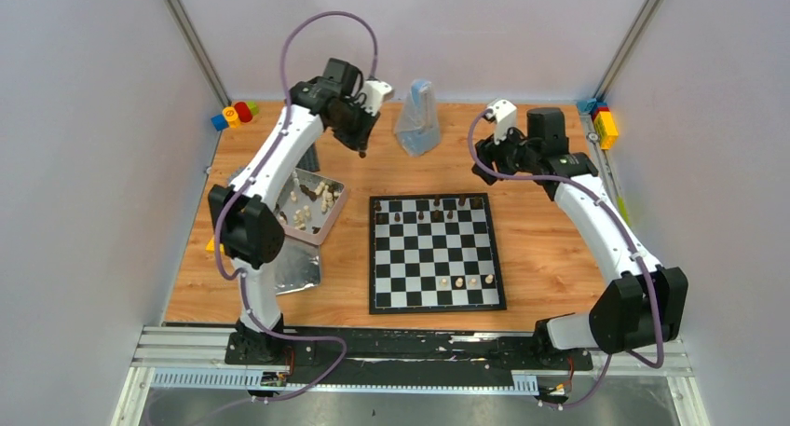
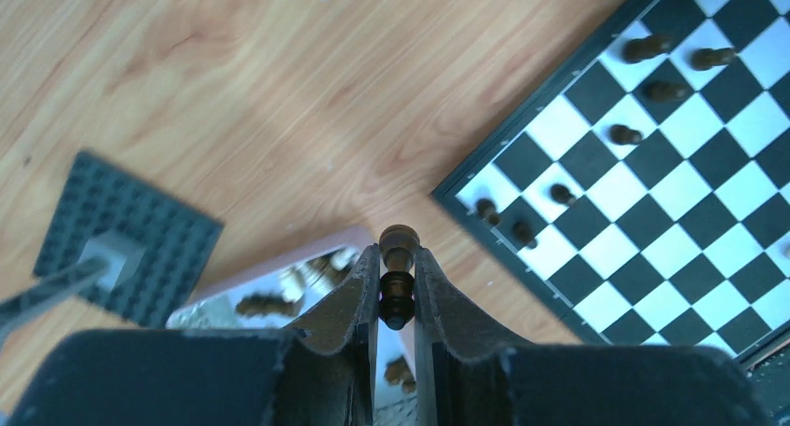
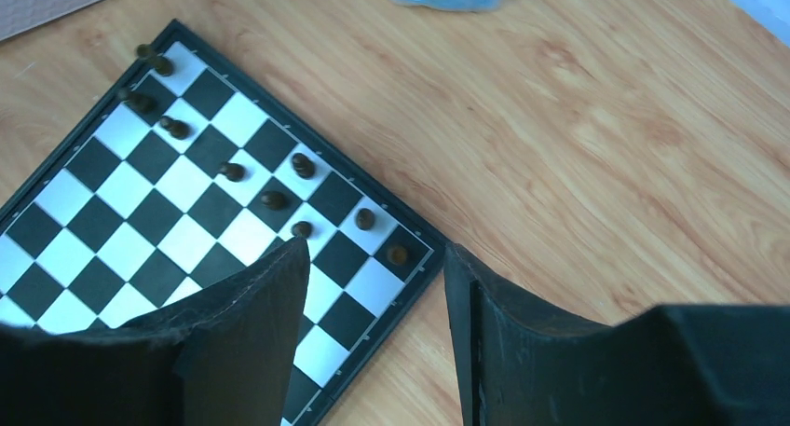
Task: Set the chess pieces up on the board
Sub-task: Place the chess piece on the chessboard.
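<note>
The board [image 1: 421, 258] lies flat at the table's middle, with several dark chess pieces [image 1: 436, 214] on its two far rows and four cream ones [image 1: 459, 282] near its front. My left gripper [image 1: 361, 146] hangs above the wood behind the board's far left corner, shut on a dark chess piece [image 2: 398, 291] that lies pinched between its fingers. The board [image 2: 652, 193] is off to that gripper's right. My right gripper [image 1: 484, 167] hovers open and empty beyond the board's far right corner [image 3: 410, 258]. More pieces [image 1: 314, 200] lie in the silver tin [image 1: 340, 196].
The tin's lid [image 1: 298, 269] lies in front of the tin. A clear blue bag [image 1: 416, 118] stands at the back centre. Coloured bricks sit at the back left [image 1: 235, 115] and back right [image 1: 606, 126]. A grey studded plate [image 2: 121, 240] lies behind the tin.
</note>
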Available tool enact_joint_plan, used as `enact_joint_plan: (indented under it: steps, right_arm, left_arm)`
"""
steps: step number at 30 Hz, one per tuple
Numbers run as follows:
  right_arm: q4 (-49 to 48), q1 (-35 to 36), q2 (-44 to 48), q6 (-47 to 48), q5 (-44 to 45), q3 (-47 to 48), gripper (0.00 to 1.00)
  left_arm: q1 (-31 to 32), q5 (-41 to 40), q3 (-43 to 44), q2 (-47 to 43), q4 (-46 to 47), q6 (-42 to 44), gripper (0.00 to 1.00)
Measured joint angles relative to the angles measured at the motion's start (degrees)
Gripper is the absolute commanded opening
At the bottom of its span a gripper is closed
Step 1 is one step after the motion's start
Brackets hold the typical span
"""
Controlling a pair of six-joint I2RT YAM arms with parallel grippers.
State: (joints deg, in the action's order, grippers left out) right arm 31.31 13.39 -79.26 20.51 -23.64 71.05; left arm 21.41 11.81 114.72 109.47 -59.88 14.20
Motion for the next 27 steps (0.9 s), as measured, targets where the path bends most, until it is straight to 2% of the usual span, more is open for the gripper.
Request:
enact_joint_plan:
  steps: [6, 12, 27]
  right_arm:
    - [-1.1, -7.0, 2.5, -1.4, -0.5, -1.3, 0.56]
    - [-1.9, -10.9, 4.0, -2.3, -2.0, -1.9, 0.56]
    - [-2.1, -11.6, 4.1, -2.5, -3.9, -2.8, 0.56]
  left_arm:
    - [7.9, 0.3, 9.2, 10.2, -3.5, -1.0, 0.12]
    - [13.6, 0.4, 12.8, 16.0, -5.2, -1.7, 0.12]
    - [18.8, 1.8, 19.3, 26.8, -5.5, -4.3, 0.14]
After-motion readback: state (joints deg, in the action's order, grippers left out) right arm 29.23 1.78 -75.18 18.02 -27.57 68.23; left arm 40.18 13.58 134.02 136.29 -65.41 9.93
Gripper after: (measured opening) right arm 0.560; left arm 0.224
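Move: The left hand holds a dark chess piece upright. The empty far-row square it is taken to lies about 17 cm to its right, 4 cm back and 19 cm below. Beside that square, the dark piece on its right stands some 4 cm farther right, the dark corner piece about 13 cm to its left, and a dark pawn roughly 4 cm nearer the bases. From the open, empty right hand the square is about 14 cm left, 3 cm ahead and 19 cm below. Keeping its pinch on the dark piece, the left hand sweeps about 17 cm right, sinking about 12 cm and drawing back some 5 cm towards the board's far row, fast and mostly sideways at first, then slower and mostly down, while the wrist turns clockwise and the fingers tip nearer to straight down by some 15 degrees. The right hand makes way, going some 6 cm right and away from that square with a slight rise and clockwise turn, then stays there with its fingers open. ##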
